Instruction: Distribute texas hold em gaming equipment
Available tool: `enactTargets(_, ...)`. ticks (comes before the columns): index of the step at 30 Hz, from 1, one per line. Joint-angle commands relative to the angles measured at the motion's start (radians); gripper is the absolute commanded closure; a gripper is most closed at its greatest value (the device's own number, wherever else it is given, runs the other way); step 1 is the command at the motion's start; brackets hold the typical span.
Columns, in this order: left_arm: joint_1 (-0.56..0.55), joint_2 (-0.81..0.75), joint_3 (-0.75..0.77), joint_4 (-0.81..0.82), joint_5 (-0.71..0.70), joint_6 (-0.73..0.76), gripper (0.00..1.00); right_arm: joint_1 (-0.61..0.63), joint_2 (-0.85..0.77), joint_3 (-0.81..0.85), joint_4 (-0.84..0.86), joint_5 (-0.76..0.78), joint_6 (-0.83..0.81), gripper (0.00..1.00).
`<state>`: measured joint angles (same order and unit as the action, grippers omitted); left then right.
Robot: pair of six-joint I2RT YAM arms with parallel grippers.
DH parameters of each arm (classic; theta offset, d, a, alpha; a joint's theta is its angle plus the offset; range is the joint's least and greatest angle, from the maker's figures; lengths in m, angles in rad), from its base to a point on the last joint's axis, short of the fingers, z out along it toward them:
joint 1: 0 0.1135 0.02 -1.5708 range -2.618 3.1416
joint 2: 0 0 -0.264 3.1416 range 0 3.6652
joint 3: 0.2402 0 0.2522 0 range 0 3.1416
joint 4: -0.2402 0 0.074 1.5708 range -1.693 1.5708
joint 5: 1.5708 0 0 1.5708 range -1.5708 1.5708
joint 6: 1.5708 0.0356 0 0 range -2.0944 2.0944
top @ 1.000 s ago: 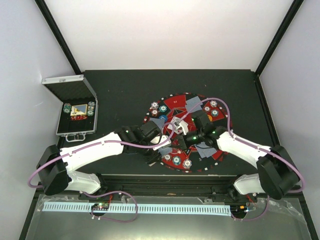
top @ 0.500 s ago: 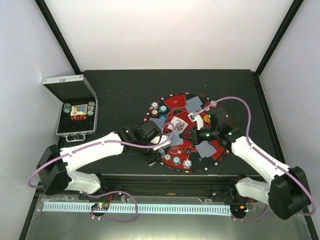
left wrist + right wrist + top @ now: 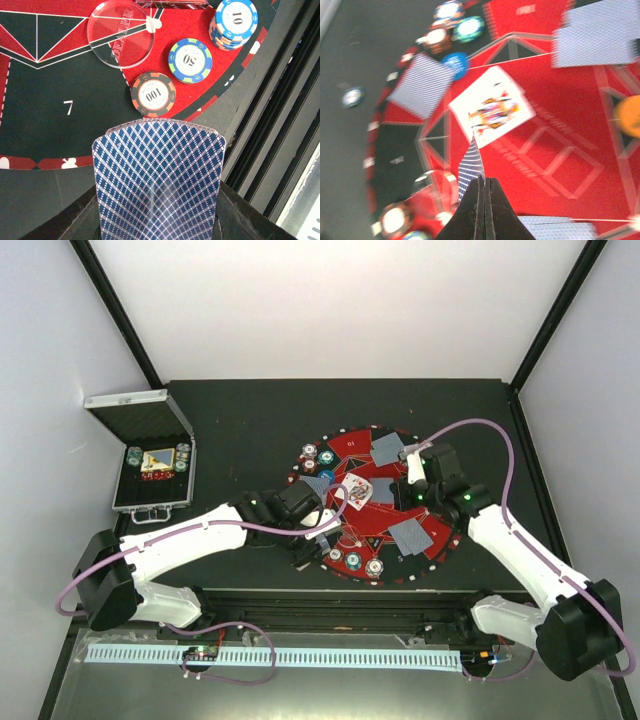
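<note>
In the left wrist view my left gripper (image 3: 159,222) is shut on a deck of blue-backed playing cards (image 3: 160,175), held upright over the near edge of the round mat (image 3: 60,107). Just beyond the deck lie a 100 chip (image 3: 153,94), a 50 chip (image 3: 190,60), a stack of 10 chips (image 3: 233,22) and a clear dealer disc (image 3: 120,32). My right gripper (image 3: 484,181) is shut on a single card (image 3: 471,162), seen edge-on above the red mat. A face-up card (image 3: 492,107) lies at the mat's middle (image 3: 357,490). In the top view the left gripper (image 3: 312,530) is at the mat's near left and the right gripper (image 3: 410,468) at its far right.
Face-down cards (image 3: 424,85) (image 3: 597,37), an orange disc (image 3: 629,116), a blue disc (image 3: 455,64) and chip stacks (image 3: 470,27) lie round the mat. An open silver case (image 3: 152,465) stands at the far left. The table's front rail (image 3: 280,150) runs close beside the left gripper.
My right gripper has drawn away from the left gripper, to the right and farther back over the mat, still pinching its card. The left arm and its deck have stayed put.
</note>
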<state>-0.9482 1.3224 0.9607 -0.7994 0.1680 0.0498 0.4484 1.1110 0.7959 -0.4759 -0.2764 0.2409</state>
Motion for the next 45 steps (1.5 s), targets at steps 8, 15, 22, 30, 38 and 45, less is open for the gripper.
enactTargets(8,0.011,-0.024,0.018,-0.005,-0.014,-0.001,0.5,0.095,0.257,0.213,-0.103,0.823,-0.109,0.99)
enactTargets(15,0.015,-0.03,0.016,-0.004,-0.013,-0.002,0.5,0.196,0.454,0.265,-0.063,0.917,-0.173,0.99)
enactTargets(22,0.017,-0.034,0.015,-0.005,-0.014,-0.005,0.5,0.261,0.589,0.312,-0.052,0.825,-0.187,0.99)
enactTargets(30,0.017,-0.037,0.013,-0.001,-0.014,-0.005,0.5,0.294,0.65,0.321,-0.051,0.651,-0.165,0.99)
enactTargets(38,0.018,-0.037,0.012,0.0,-0.013,-0.005,0.5,0.294,0.682,0.31,-0.014,0.553,-0.135,0.99)
enactTargets(45,0.018,-0.028,0.01,0.003,-0.013,-0.003,0.5,0.296,0.687,0.299,0.013,0.494,-0.122,0.99)
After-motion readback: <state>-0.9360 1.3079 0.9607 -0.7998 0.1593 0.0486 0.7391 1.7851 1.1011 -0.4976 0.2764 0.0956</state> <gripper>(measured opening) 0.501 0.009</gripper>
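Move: Pinched in the right hand's shut fingers is a card, bound for the face-up cards (queen over three), which lie some 8 cm ahead, 8 cm left and 14 cm below. The blue button is about 3 cm farther out than those cards and 7 cm to their left; the near face-down pair is roughly 2 cm back and 4 cm right of the hand. From the left hand, the face-up cards lie about 16 cm ahead, 8 cm right. Swinging the pinched card out forward and to the right first, away from the deck, the right hand then sinks about 12 cm while coming back some 10 cm to the left and slightly back, down beside the face-up cards. The wrist rolls its left side down, near 50 degrees at most, so the fingers end pointing down and forward; they keep the card pinched by its edge and bring it down onto the queen. ##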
